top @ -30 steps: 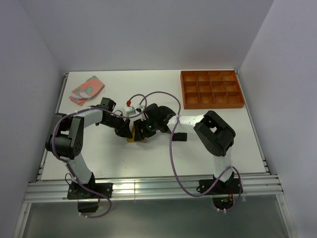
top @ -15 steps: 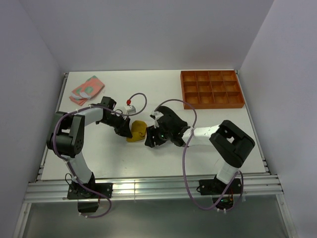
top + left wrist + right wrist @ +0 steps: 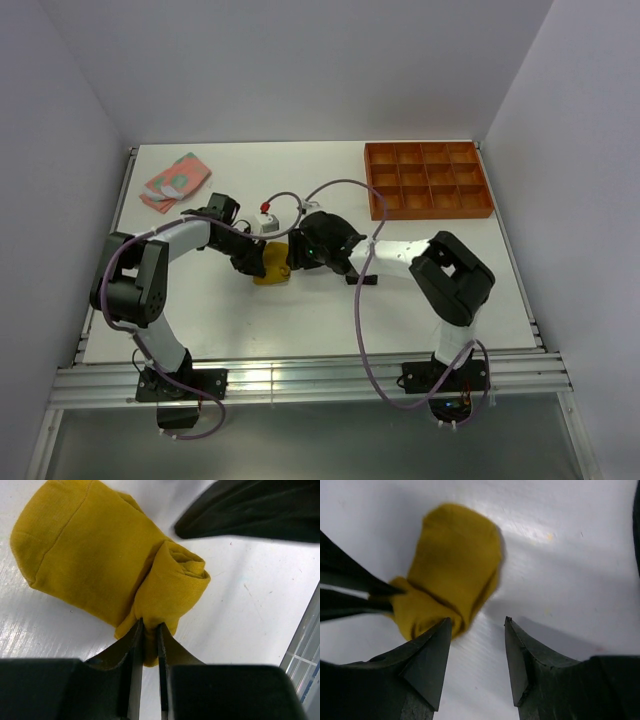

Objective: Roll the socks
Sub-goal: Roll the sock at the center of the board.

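Note:
A mustard-yellow sock [image 3: 272, 267], partly rolled, lies on the white table [image 3: 300, 320] between the two grippers. My left gripper [image 3: 149, 625] is shut on the rolled end of this sock [image 3: 100, 555], with fabric pinched between its fingers. From the other side my right gripper [image 3: 477, 620] stands open, nothing between its jaws, and its left fingertip sits just at the sock's [image 3: 450, 575] edge. In the top view the left gripper [image 3: 252, 262] and right gripper [image 3: 296, 258] flank the sock closely. A pink sock with green patches [image 3: 176, 180] lies at the far left.
An orange tray [image 3: 428, 180] with square compartments stands at the far right of the table. A small black item [image 3: 366, 281], possibly a sock, lies under the right arm's forearm. Cables loop over the middle of the table.
My right gripper swung out to the right and came back up to the yellow sock, its jaws narrowing somewhat. The left gripper kept its hold on the sock in place.

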You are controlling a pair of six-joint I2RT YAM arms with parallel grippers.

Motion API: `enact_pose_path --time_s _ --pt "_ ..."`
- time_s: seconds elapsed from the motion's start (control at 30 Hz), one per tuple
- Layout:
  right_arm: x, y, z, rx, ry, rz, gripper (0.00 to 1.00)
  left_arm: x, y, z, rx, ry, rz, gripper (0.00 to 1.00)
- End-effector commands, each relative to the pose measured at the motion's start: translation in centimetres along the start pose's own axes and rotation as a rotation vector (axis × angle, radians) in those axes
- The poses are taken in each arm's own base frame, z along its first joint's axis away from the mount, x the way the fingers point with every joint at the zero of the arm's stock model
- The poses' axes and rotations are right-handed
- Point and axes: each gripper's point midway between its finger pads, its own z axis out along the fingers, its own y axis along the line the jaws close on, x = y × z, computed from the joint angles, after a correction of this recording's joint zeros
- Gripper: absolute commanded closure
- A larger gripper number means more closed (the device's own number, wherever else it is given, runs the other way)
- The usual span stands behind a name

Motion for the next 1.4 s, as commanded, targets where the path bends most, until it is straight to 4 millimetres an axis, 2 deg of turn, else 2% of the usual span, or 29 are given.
enact_pose_path --time_s 0.0,0.17,0.4,0.5,0.73,0.8,0.97,1.1,1.37 --pt "-1.7 1.2 1.2 0.048 -0.013 0.019 0.45 1.3 0.8 0.0 -0.073 0.060 0.000 1.00" --pt "-2.1 0.8 3.1 0.117 0.025 0.033 0.44 0.8 0.4 0.0 -0.074 0.056 0.009 1.00" --pt "-0.6 -0.5 3.9 0.174 0.058 0.042 0.45 0.3 0.0 0.1 -0.072 0.046 0.022 1.00" --pt "-0.1 -0.7 4.4 0.192 0.077 0.021 0.56 0.4 0.0 0.2 -0.070 0.049 0.020 1.00" --pt "0.8 0.2 5.5 0.192 0.109 -0.037 0.71 -0.3 -0.3 0.2 -0.063 0.048 0.030 1.00" --pt "1.2 0.0 5.7 0.195 0.116 -0.041 0.81 -0.4 -0.5 0.2 -0.056 0.045 0.033 1.00" --pt "0.0 -1.3 5.7 0.264 0.077 -0.053 0.98 -0.3 -1.6 0.5 0.009 0.062 0.036 1.00" --pt "-1.1 -2.3 6.0 0.285 0.044 -0.056 1.00 0.7 -3.1 1.1 0.129 0.120 0.019 1.00" --pt "-2.3 -2.1 6.2 0.263 0.009 -0.090 1.00 1.5 -3.1 2.3 0.199 0.189 -0.059 1.00"
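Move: The yellow sock, folded short with a roll at its near end, has its middle about 5 cm left of the open right gripper, 2 cm ahead and some 3 cm lower. The sock's rolled part is roughly 6 cm left of that gripper and 1 cm back. The black sock lies about 12 cm to the gripper's right and 4 cm farther out. From the left hand, already pinching the roll, the yellow sock's middle is some 3 cm ahead and 3 cm right. The yellow sock's right edge, just beyond the roll, is pinched by the right hand, which swings about 4 cm forward-left, sinks to the table and shuts on the cloth, then edges 2 cm forward and slightly right with its grip kept. The left hand keeps its pinch on the roll and late on shifts about 2 cm right, turning slightly clockwise. ##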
